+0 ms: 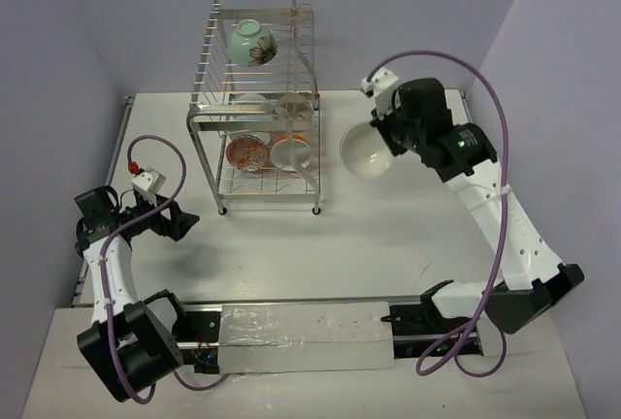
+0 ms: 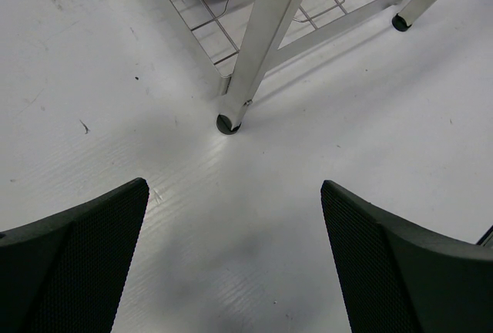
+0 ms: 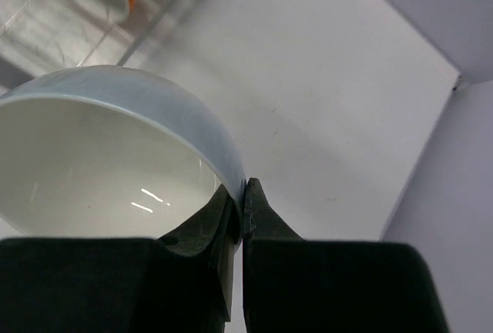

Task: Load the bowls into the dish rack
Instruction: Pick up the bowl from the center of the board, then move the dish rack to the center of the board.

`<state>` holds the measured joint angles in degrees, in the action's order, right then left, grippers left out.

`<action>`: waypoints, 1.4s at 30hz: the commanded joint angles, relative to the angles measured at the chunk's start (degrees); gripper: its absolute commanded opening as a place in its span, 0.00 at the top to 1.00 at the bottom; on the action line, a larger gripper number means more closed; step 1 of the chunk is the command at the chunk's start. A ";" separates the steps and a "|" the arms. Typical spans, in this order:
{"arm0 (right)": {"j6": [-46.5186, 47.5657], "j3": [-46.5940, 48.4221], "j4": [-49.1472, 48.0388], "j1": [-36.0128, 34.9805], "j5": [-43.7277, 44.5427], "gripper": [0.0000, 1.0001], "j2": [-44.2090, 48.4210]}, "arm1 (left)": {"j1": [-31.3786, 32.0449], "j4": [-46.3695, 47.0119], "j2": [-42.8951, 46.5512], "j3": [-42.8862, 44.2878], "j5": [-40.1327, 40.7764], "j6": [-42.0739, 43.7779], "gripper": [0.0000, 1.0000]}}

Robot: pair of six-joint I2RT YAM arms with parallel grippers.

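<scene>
The silver wire dish rack (image 1: 254, 99) stands at the table's back middle. A mint green bowl (image 1: 251, 43) sits on its top tier. An orange-red patterned bowl (image 1: 246, 153) and white bowls (image 1: 291, 152) sit on the lower tier. My right gripper (image 1: 386, 138) is shut on the rim of a white bowl (image 1: 366, 153), held above the table just right of the rack; the wrist view shows the rim (image 3: 231, 165) pinched between the fingers. My left gripper (image 1: 180, 220) is open and empty, low over the table left of the rack's front leg (image 2: 227, 123).
Purple walls close the table at the back and both sides. The rack's front right foot (image 2: 399, 22) shows in the left wrist view. The arm bases and a silver taped strip (image 1: 306, 332) lie at the near edge.
</scene>
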<state>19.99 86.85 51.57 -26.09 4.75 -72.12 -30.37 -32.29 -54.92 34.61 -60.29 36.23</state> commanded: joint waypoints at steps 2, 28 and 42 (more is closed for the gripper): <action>-0.83 14.11 -6.65 0.42 5.35 1.00 -4.42 | -0.39 0.65 -0.28 1.07 -1.85 0.42 0.02; -0.83 42.08 -31.71 -0.02 4.65 1.00 -20.60 | 15.32 10.05 1.39 1.86 10.54 -7.22 0.04; 1.54 43.58 -30.22 -2.13 4.83 1.00 -21.66 | 19.47 22.35 -5.03 2.75 7.89 -13.81 0.02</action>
<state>20.95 127.50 26.39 -27.77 9.80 -95.15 -11.66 -17.61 -60.62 37.78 -53.69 26.28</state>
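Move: The right hand already holds the white bowl by its rim. The free place on the dish rack's upper tier lies about 11 cm ahead, 19 cm left and 10 cm above. The green bowl sits there some 7 cm farther left; below, the lower-tier white bowl is 6 cm ahead, 19 cm left and 22 cm lower than the hand. From the left hand that free place is roughly 17 cm ahead, 22 cm right and 27 cm up. Right hand lifts its held bowl about 24 cm and 12 forward, fingers tipping up; left hand edges right-forward. ##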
